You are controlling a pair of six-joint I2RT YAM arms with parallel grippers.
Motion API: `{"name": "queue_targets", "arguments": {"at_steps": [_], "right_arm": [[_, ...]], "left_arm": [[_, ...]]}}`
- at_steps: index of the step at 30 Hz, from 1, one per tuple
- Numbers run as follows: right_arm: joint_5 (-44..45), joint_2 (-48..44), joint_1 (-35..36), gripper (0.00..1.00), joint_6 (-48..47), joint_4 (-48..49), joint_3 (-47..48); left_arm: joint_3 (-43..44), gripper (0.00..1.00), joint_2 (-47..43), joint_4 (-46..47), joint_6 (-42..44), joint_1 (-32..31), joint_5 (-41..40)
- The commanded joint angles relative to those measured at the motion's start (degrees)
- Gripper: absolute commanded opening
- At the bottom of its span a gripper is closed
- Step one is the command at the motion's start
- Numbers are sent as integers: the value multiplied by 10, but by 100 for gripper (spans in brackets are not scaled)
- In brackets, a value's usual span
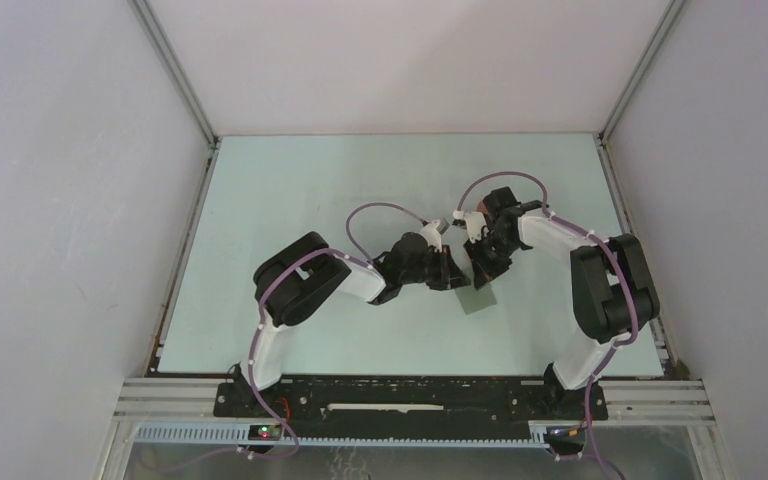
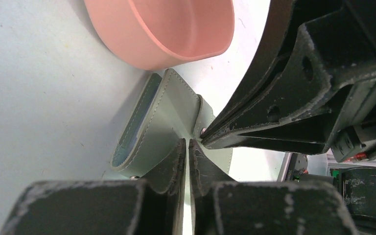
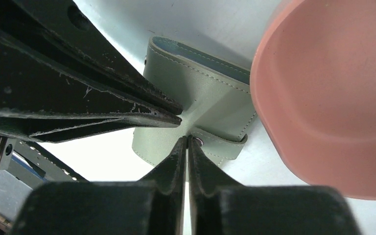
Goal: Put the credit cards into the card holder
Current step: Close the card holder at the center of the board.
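The grey-green card holder (image 1: 478, 298) lies on the table between both arms, folded, with its snap tab toward the grippers. A bluish edge (image 2: 133, 125) shows inside its open side, and I cannot tell if it is one of the credit cards. No loose credit cards are in view. My left gripper (image 2: 187, 142) is shut, its tips resting on the card holder's (image 2: 164, 115) cover. My right gripper (image 3: 187, 138) is also shut, its tips at the snap tab (image 3: 220, 142). From above, the left gripper (image 1: 452, 272) and right gripper (image 1: 480, 268) almost meet tip to tip.
A salmon-pink oval tray (image 2: 166, 29) stands just beyond the card holder, close to its far edge, and also fills the right of the right wrist view as the tray (image 3: 323, 98). Pale green table (image 1: 290, 200) lies all around, fenced by metal rails.
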Motion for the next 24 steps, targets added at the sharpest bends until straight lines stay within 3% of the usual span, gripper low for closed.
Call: {"name": "queue_targets", "arguments": {"at_steps": [1,3,7,13,24], "right_arm": [[15,0,-2,20,-27,28,-6],[-5,-24,-5,34,-39,24,-6],[-39,-75,-12,47,-63,7,-6],[-65,-132,-17,53,-102,-22,-9],[-88,-251,-35,54,-152,-46,-28]], "left_arm": [[-25,14,-38,9,5,4,8],[-34,19,-56,8,8,8,6],[-56,32,-101,-6,23,14,-3],[-93,50,-167,-33,66,15,-23],[-192,51,-317,-57,149,14,-72]]}}
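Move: The closed card holder lies right under both my fingertips. Its middle is about 1 cm back and 1 cm to the left of my right hand, whose shut tips are on the flap's snap. It is about 1 cm back, 1 cm to the right and 1 cm below my left hand. The middle of the pink bin is roughly 13 cm ahead of my right hand, 3 cm to its right and about 1 cm higher. I bring both hands off the card holder together, opening each gripper to about half. My right hand comes free of the snap and rises nearly straight up some 8 cm, its fingertips tilting forward about 20 degrees. My left hand lifts off the cover and draws away to the left and up, about 7 cm each way, easing slightly back. ##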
